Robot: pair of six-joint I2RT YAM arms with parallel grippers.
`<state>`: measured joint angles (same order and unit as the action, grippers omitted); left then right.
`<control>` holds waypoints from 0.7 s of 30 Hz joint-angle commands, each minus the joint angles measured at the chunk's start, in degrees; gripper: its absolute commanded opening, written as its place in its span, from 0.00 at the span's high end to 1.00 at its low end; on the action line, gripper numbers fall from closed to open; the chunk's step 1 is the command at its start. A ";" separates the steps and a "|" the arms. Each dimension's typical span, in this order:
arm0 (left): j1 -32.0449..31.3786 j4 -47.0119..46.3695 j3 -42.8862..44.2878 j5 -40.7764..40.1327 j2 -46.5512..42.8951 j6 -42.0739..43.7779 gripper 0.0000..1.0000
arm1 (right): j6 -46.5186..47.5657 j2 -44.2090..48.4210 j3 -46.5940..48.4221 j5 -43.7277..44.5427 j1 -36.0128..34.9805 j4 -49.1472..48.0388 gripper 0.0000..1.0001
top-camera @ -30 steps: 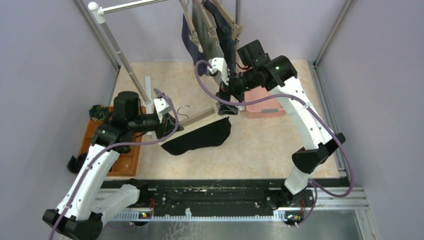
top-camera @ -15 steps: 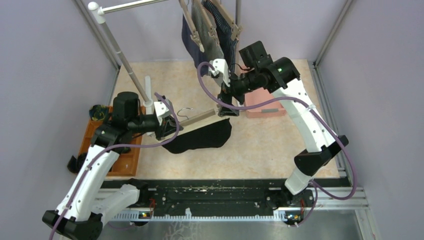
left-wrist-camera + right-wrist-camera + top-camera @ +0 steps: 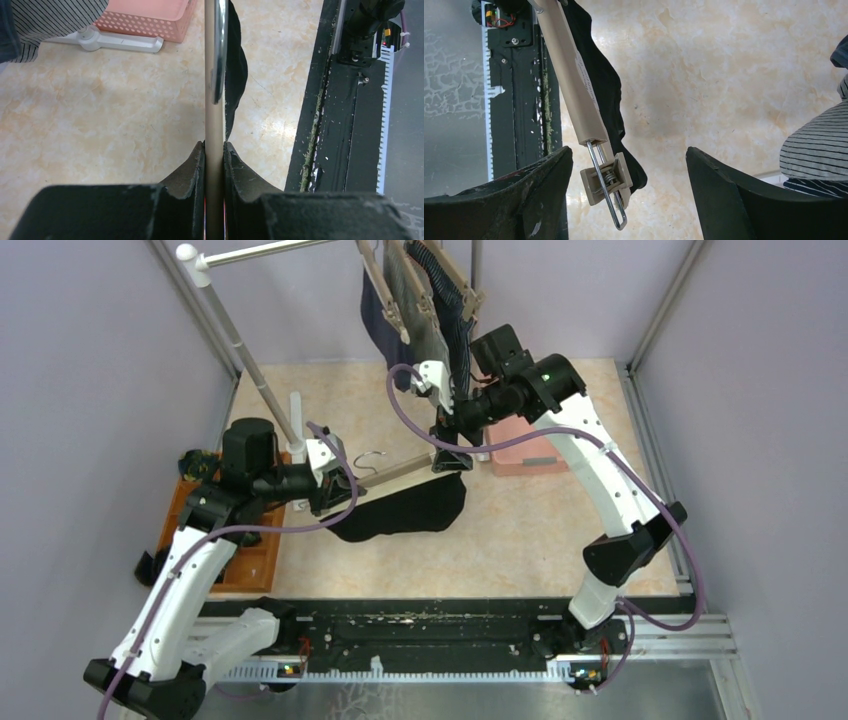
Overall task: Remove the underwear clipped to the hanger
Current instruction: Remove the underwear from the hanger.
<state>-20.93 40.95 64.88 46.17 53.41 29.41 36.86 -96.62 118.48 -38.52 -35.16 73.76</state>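
Note:
My left gripper [image 3: 214,150] is shut on the beige bar of the hanger [image 3: 214,115], which it holds low over the floor [image 3: 395,472]. Black underwear [image 3: 405,512] hangs from that hanger and droops clear of the floor. The right gripper [image 3: 629,152] stands open with its wide jaws on either side of the beige spring clip [image 3: 606,177] at the hanger's end, touching nothing. That clip pinches the black underwear [image 3: 609,95]. More underwear, navy, striped and pinstriped [image 3: 420,310], hangs clipped on hangers from the rack above the right arm.
A pink perforated basket [image 3: 525,452] sits right of the right gripper. An orange tray [image 3: 255,550] lies at the left beside small dark bundles. The rack's slanted pole [image 3: 245,350] and white foot [image 3: 120,41] stand near the left arm. A black rail [image 3: 440,625] borders the near edge.
The right gripper's jaws have narrowed a little around the clip and the arm has shifted slightly. The left gripper keeps its grip on the hanger bar.

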 commanded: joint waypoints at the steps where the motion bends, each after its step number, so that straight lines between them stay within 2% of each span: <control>1: -0.36 -0.05 2.21 1.43 0.37 0.77 1.00 | -0.09 0.82 -0.06 -1.05 -0.79 -2.56 0.18; 4: -0.38 0.04 2.18 1.32 0.39 0.35 1.00 | -0.04 1.12 -0.63 -0.80 -0.79 -2.84 0.23; 6: -0.41 0.01 2.07 1.17 0.38 0.05 1.00 | 0.01 1.18 -0.80 -0.60 -0.79 -3.12 0.32; 9: -0.43 0.09 1.75 0.58 0.20 -0.40 1.00 | 0.13 1.04 -0.62 -0.48 -0.79 -2.89 0.39; 21: -0.39 0.41 1.89 -1.00 0.86 -0.36 1.00 | -0.17 3.67 -2.05 1.35 -0.83 -4.03 0.38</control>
<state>-20.93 42.11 65.04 44.97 54.08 28.93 36.84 -96.60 116.62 -37.34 -35.35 72.27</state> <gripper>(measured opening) 0.190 0.626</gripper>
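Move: The right hand's open fingers already stand either side of the hanger's right clip, which lies about 2 cm back and 1 cm below the hand point, neither left nor right. The black underwear hangs some 10 cm to the left, 5 cm back and 8 cm down; the pink basket is roughly 20 cm ahead, 13 cm right and 28 cm below. From the left hand the clip is about 5 cm ahead, 19 cm right and nearly level. The left hand keeps its pinch on the hanger's left part, holding it almost still, while the right fingers close by about a quarter of their opening around the right clip and then stop, still well apart. Meanwhile the right hand eases down roughly 1 cm; the rear finger comes close to the clip's side, but a touch isn't clear. ##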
